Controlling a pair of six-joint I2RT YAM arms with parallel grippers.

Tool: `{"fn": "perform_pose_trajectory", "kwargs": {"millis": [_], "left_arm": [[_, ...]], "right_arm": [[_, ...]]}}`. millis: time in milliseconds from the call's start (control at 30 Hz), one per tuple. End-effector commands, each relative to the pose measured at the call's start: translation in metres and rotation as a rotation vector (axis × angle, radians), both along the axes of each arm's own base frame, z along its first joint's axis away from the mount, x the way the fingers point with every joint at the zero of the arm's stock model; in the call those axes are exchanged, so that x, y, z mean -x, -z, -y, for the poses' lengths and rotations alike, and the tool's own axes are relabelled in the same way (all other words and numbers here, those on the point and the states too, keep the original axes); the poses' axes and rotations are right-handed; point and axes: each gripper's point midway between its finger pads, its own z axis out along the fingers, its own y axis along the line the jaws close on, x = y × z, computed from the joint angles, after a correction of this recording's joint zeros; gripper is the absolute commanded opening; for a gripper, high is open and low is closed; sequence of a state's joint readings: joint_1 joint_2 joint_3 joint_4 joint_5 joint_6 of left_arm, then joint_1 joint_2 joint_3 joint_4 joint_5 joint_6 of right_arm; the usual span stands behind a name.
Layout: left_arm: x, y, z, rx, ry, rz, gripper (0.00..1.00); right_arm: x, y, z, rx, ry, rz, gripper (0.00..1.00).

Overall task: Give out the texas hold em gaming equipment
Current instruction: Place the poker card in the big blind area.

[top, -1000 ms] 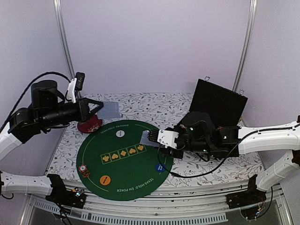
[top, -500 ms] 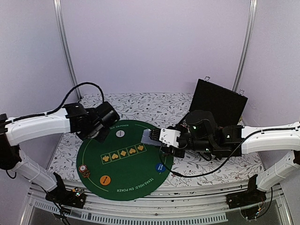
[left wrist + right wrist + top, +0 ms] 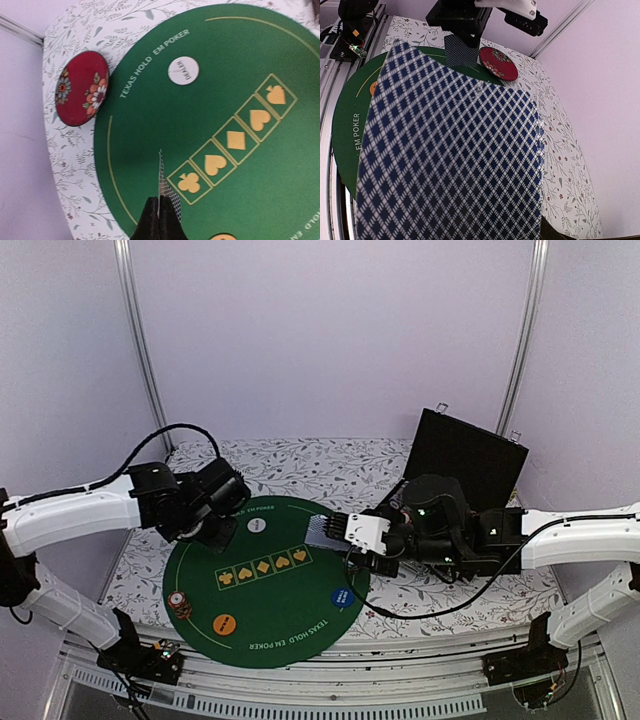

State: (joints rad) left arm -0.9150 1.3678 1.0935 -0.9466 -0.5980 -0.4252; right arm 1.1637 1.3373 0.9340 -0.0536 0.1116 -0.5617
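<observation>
My left gripper (image 3: pixel 159 201) is shut on one playing card (image 3: pixel 163 176), seen edge-on. It hangs above the left part of the green poker mat (image 3: pixel 165 110), close to the club box. From above, the left gripper (image 3: pixel 212 530) is over the mat's back left edge. My right gripper (image 3: pixel 337 532) is part open, holding a deck of blue-patterned cards (image 3: pixel 320 531) over the mat's back right. That deck (image 3: pixel 450 150) fills the right wrist view and hides the fingers. On the mat lie a white dealer button (image 3: pixel 257 524), a blue button (image 3: pixel 343 597), an orange button (image 3: pixel 225 621) and a chip stack (image 3: pixel 178 602).
A dark red flowered disc (image 3: pixel 81 87) lies on the floral cloth just off the mat's back left edge, hidden under my left arm from above. An open black case (image 3: pixel 470 465) stands at the back right behind my right arm.
My left arm has swung from the back left, beside the red disc, down over the mat's left part with the card still held. The right gripper and its deck have barely shifted.
</observation>
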Motion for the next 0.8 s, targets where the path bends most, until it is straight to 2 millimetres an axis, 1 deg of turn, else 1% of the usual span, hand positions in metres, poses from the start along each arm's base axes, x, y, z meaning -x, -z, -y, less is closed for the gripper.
{"fn": "perform_pose_trajectory", "kwargs": {"millis": [0,133,233,300,333,400,467,500,567,667,767], "left_arm": [[0.023,0.002,0.03,0.24,0.054,-0.079,0.0],[0.031,0.004,0.027,0.288,0.026,-0.102,0.0],[0.037,0.014,0.021,0.314,-0.016,-0.152,0.0],[0.037,0.022,0.011,0.361,-0.081,-0.187,0.0],[0.035,0.023,0.002,0.391,-0.136,-0.182,0.0],[0.029,0.024,-0.024,0.464,-0.288,-0.126,0.0],[0.02,0.02,-0.04,0.585,-0.386,-0.036,0.0],[0.016,0.015,-0.047,0.642,-0.413,0.011,0.0],[0.008,0.011,-0.065,0.722,-0.475,0.081,0.0],[0.004,0.022,-0.098,0.787,-0.575,0.103,0.0],[0.009,0.039,-0.118,0.876,-0.627,0.069,0.0]], "right_arm": [[0.001,-0.007,0.007,-0.021,0.006,-0.008,0.43],[0.002,-0.007,0.008,-0.021,0.006,-0.007,0.43],[0.002,-0.008,0.009,-0.023,0.004,-0.009,0.43],[0.003,-0.008,0.008,-0.022,0.001,-0.01,0.43],[0.003,-0.008,0.008,-0.024,0.0,-0.011,0.43],[0.004,-0.008,0.008,-0.029,-0.004,-0.015,0.43],[0.006,-0.008,0.007,-0.039,-0.01,-0.019,0.43],[0.006,-0.006,0.007,-0.04,-0.013,-0.021,0.43],[0.006,-0.005,0.006,-0.038,-0.016,-0.02,0.43],[0.006,-0.005,0.007,-0.031,-0.014,-0.018,0.43],[0.008,-0.007,0.01,-0.036,-0.019,-0.011,0.43]]}}
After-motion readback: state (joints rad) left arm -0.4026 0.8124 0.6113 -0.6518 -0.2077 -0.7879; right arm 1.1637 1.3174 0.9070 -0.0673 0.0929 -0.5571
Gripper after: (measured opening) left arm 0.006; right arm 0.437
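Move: The left hand already pinches the poker card, above the club square of the mat; that square lies about 2 cm back and 1 cm left, some 13 cm below. The chip stack by the mat's left rim, where the card is going, is roughly 8 cm back and 11 cm left; the orange button is about 14 cm back and 1 cm left. From the right hand, that stack lies some 36 cm left and 5 cm back, well below. Keeping its pinch on the card, the left hand first eases back about 3 cm and slightly right, then swings left to finish some 11 cm left of its start and about 3 cm lower, heading for the mat's left rim by the chip stack. The wrist rolls about 50 degrees counter-clockwise around the fingers' slanting-down line. ##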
